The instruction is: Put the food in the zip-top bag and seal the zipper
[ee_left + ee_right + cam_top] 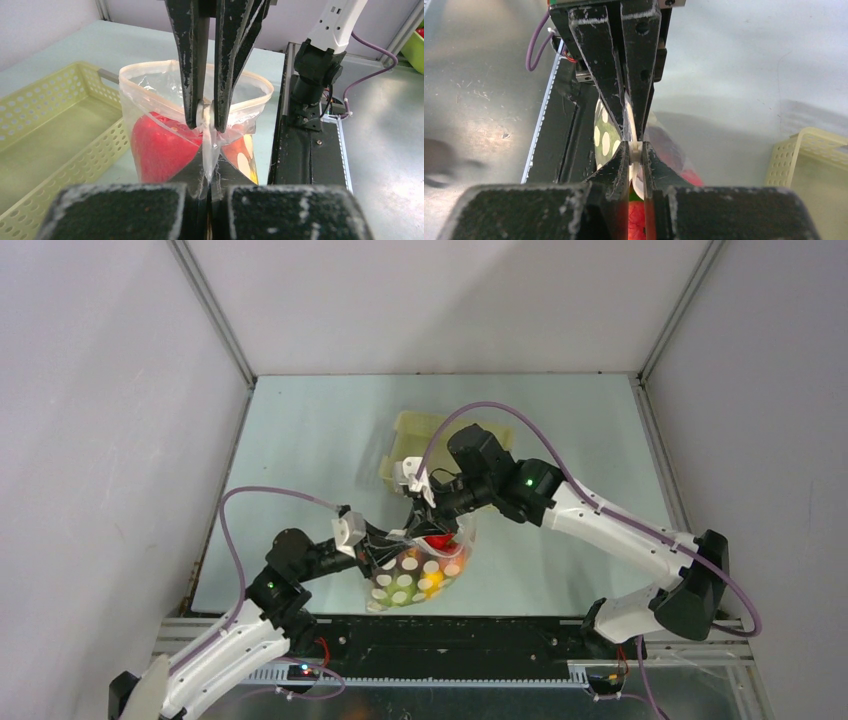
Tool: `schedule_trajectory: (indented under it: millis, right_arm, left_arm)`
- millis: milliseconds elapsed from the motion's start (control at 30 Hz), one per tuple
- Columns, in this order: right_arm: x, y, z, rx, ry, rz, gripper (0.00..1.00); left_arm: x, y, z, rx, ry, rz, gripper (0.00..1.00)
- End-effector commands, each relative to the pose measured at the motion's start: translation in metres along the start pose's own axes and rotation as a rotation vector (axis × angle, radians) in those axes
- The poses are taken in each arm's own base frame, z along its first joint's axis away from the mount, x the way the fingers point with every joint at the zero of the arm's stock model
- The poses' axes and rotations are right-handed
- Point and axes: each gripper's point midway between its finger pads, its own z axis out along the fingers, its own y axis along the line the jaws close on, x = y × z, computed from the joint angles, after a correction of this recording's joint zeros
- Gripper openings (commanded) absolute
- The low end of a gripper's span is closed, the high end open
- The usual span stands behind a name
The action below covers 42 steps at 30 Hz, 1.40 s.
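Note:
The zip-top bag (412, 578), clear with white polka dots, hangs between both grippers just above the table's near edge. Food fills it: a red piece (160, 145) and orange, yellow and green pieces (432, 580). My left gripper (207, 156) is shut on the bag's top edge. Right against it, my right gripper (635, 148) is shut on a small white piece on the zipper (150, 68). Beyond the two grips the mouth stands open in a loop. In the top view the left gripper (390, 546) and the right gripper (427, 514) meet over the bag.
A pale yellow latticed basket (420, 436) lies on the table behind the bag, seen with nothing in it in the left wrist view (50, 135). A black rail (450, 635) runs along the near table edge, just below the bag.

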Motion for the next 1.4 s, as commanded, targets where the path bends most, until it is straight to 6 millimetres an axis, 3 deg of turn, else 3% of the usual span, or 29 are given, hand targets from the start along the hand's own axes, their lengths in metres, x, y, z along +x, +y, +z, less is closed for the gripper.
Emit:
schedule_trajectory:
  millis: [0,333,767,1367]
  right_arm:
    - [0.019,-0.005,-0.020,0.071,0.067,0.044,0.01]
    - [0.030,-0.007,-0.021,0.090,0.082,0.059,0.01]
    - [0.046,-0.018,-0.042,0.156,0.119,0.069,0.00]
    - [0.067,-0.031,-0.059,0.213,0.165,0.102,0.00]
  left_arm:
    - [-0.043,0.000,-0.001,-0.014,-0.156,0.073,0.00]
    - [-0.046,-0.003,-0.002,-0.007,-0.173,0.064,0.00]
    - [-0.040,-0.005,-0.005,-0.001,-0.166,0.075,0.00]
    - [-0.031,0.008,-0.012,-0.089,-0.165,0.087,0.00]
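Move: The right fingers already pinch the bag's zipper close beside the left hand. The zipper's still open right end lies about 9 cm to their right, level fore-and-aft and some 3 cm lower. The red pepper inside is roughly 5 cm right, 1 cm back and 8 cm down. The empty basket's middle stands about 14 cm ahead, 7 cm right and 15 cm below. From the left hand, that zipper end is some 12 cm right, 1 cm ahead and 1 cm below. Keeping its pinch on the zipper, the right hand slides along it away from the left fingers, towards the open right end: about 5 cm to the right, sinking some 3 cm and easing forward, and turning slightly clockwise. The left hand still holds its end of the zipper shut and yields only about 1 cm to the left. ##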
